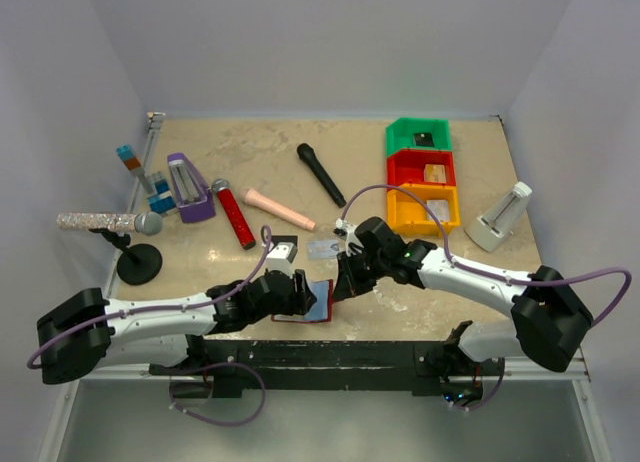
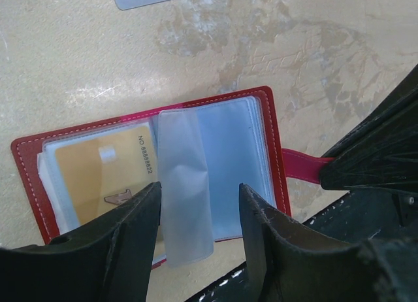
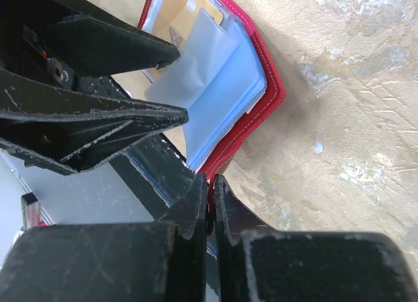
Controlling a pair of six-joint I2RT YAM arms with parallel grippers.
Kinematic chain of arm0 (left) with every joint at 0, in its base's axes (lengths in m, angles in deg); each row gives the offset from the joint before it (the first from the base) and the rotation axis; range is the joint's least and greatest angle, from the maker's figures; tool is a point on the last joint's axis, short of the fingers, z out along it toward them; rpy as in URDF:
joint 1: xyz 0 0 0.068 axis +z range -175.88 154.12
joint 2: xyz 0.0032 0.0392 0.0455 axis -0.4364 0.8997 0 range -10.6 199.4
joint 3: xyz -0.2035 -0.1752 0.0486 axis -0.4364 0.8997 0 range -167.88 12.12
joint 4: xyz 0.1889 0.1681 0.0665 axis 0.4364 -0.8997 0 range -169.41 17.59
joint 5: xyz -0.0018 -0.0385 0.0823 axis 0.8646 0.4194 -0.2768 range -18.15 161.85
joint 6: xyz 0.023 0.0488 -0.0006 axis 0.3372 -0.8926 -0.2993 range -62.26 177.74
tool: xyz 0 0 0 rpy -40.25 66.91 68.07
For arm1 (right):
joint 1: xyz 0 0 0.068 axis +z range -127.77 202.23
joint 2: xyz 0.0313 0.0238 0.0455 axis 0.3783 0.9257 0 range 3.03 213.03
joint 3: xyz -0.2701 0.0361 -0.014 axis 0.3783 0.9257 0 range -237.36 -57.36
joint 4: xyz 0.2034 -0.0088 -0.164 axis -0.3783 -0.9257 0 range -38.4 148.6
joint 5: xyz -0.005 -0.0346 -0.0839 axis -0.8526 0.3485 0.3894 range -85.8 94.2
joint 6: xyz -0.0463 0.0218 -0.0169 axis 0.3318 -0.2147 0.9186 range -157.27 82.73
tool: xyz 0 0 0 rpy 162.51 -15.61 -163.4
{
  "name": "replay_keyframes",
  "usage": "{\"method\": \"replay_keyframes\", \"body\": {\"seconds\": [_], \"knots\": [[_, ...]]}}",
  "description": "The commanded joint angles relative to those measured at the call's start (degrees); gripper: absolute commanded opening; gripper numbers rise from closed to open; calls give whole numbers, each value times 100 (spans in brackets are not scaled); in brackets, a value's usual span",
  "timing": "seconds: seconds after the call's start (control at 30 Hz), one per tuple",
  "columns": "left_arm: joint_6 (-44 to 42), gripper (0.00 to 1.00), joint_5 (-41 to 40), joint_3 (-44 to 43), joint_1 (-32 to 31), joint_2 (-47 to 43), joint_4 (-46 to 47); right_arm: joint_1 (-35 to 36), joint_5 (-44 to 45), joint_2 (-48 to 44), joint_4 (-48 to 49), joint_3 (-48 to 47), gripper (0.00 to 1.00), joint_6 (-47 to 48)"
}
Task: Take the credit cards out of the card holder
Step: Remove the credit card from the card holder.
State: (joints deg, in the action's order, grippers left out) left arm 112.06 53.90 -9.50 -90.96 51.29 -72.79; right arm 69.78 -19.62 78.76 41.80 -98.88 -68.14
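The dark red card holder [image 2: 268, 129] lies open near the table's front edge, its pale sleeves fanned out. A tan-gold credit card [image 2: 104, 171] sits inside a left-hand sleeve. One loose sleeve [image 2: 186, 191] stands up between the fingers of my left gripper [image 2: 199, 214], which is open and hovers just over the holder, touching nothing. My right gripper [image 3: 210, 184] is shut on the holder's red tab [image 2: 300, 166]. A silver-grey card [image 1: 325, 248] lies on the table just beyond the holder [image 1: 312, 304]. In the top view the left gripper [image 1: 298, 292] and right gripper [image 1: 343, 285] flank the holder.
A red microphone [image 1: 233, 214], a pink cylinder [image 1: 278, 209] and a black microphone [image 1: 320, 174] lie further back. Green, red and orange bins [image 1: 425, 207] stand at the back right beside a white stand [image 1: 500, 217]. A purple stapler [image 1: 187, 187] and a microphone stand [image 1: 138, 262] are on the left.
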Motion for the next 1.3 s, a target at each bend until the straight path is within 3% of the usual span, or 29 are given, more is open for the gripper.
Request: {"method": "replay_keyframes", "body": {"seconds": [0.0, 0.07, 0.27, 0.43, 1.27], "knots": [[-229, 55, 266, -78, -31, 148, 495, -18, -132, -5, 133, -14, 4, 46], [-256, 55, 371, -113, -31, 253, 583, -18, -115, -14, 124, -6, 10, 37], [-335, 55, 565, -210, -31, 447, 838, -18, 78, -154, 36, 65, 41, 29], [-440, 55, 662, -351, -31, 543, 926, -18, 289, -347, -131, 135, 52, 29], [-678, 55, 1496, -843, -31, 1212, 1743, -18, 1036, -893, -597, 311, 57, -24]]}}
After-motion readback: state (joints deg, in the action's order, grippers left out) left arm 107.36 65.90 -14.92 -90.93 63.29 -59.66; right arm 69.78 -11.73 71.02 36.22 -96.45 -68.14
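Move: About 6 cm to the left hand's right, level fore and aft and some 3 cm below, is the card holder's right edge; the gold card in its left sleeve is about 5 cm to that hand's left, 1 cm back. The silver card on the table is roughly 14 cm ahead and 4 cm right. The right hand already pinches the strap at its fingertips; from that hand the holder's right edge lies about 4 cm left and 1 cm back, the silver card some 11 cm ahead and 5 cm left. Opening a little over halfway, the right fingers let go of the holder's strap, and that hand then draws about 3 cm to the right. The left hand, still half open, travels some 6 cm right over the right-hand sleeves towards the holder's right edge, dipping slightly before rising to end about 1.5 cm higher, and turning some 10 degrees clockwise. ##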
